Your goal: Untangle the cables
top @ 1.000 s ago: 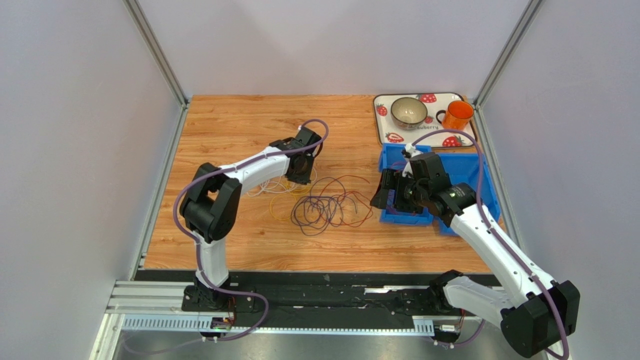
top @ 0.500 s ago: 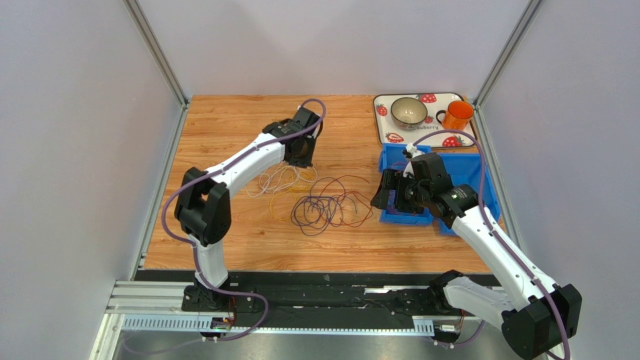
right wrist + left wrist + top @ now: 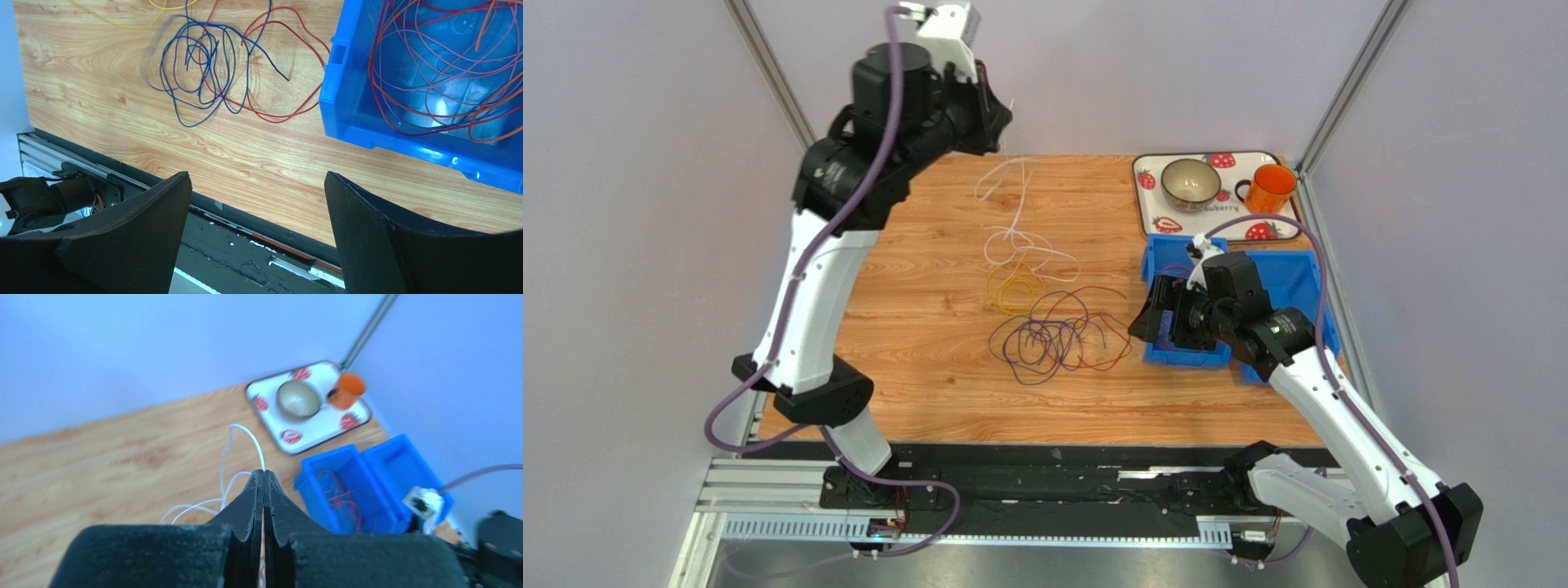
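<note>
My left gripper [image 3: 997, 118] [image 3: 264, 473] is raised high over the back of the table and shut on a white cable [image 3: 1011, 211] [image 3: 247, 432]. The cable hangs from the fingertips in loose loops down to the wood. A yellow cable [image 3: 1014, 289] lies under its lower end. In front of it a tangle of blue and red cables [image 3: 1058, 336] [image 3: 202, 61] rests on the table. My right gripper [image 3: 1146, 324] [image 3: 256, 177] hovers open just right of the tangle, at the blue bin's edge, holding nothing.
A blue bin [image 3: 1292, 277] [image 3: 368, 131] [image 3: 368, 478] at the right holds orange-red wires [image 3: 430, 61]. Behind it a strawberry tray [image 3: 1152, 203] [image 3: 269, 395] carries a bowl [image 3: 1192, 181] [image 3: 298, 398] and an orange cup [image 3: 1269, 188] [image 3: 347, 391]. Walls enclose the table on three sides.
My left gripper has closed on the white cable and lifted it high toward the back, pulling it up out of the pile. The right arm has stayed still.
</note>
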Tool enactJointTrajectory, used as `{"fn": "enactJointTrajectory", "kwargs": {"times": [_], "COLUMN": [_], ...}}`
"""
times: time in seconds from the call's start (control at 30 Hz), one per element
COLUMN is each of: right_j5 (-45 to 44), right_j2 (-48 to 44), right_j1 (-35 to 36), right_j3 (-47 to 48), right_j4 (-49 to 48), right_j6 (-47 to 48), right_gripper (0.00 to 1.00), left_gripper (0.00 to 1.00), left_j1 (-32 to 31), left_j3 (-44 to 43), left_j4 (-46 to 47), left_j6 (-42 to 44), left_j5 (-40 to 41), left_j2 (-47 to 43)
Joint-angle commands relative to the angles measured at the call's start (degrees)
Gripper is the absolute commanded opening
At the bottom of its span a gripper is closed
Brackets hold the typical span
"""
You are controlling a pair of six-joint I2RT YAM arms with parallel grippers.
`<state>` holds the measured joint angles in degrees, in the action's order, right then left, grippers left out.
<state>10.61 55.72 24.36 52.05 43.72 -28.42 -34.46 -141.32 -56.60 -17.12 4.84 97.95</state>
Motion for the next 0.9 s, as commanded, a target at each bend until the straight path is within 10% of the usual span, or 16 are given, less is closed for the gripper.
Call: {"fn": "enactJointTrajectory", "kwargs": {"times": [0.0,0.4,0.87], "right_j5": [0.90,7.91,7.76], "right_j2": [-3.24,-4.31,8.77], "right_j1": [0.34,0.34,4.73], "right_j3": [1.65,-0.37,8.32], "right_j4": [-1.10,-6.35,-18.41], "right_j6": [-1.02,-1.28,-5.84], "right_gripper": [0.84,0.84,0.83], "left_gripper": [0.00,0.00,0.00], "left_j1": [0.00,0.09,0.09], "left_j3": [-0.75,55.59,58.08], "left_j4": [3.14,20.12,20.48], "left_j6": [2.71,-5.20,-4.85], "left_j5": [-10.63,-12.90,-17.94], "left_j2": [-4.95,-23.68,-25.88]}}
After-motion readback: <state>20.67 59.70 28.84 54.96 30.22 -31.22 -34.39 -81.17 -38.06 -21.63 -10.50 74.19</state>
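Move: Roughly 46 cm above the table, the shut left fingers hold the white cable, its loops lying about 11 cm ahead; the blue cable is some 8 cm back and 1 cm right, the yellow coil 4 cm ahead and 2 cm left, the red cable 5 cm back and 10 cm right. From the open right hand, 14 cm above the table, the blue cable lies about 7 cm ahead and 13 cm left, the red cable 10 cm ahead and 4 cm left. Flicking the white cable, the still-shut left hand rises about 5 cm while drawing back, then swings down nearly 30 cm with the fingers tipping downward, and rises slightly at the end, now roughly over the blue cable. The right hand, fingers staying wide open, lifts and then sweeps left some 6 cm, its wrist rolling. ##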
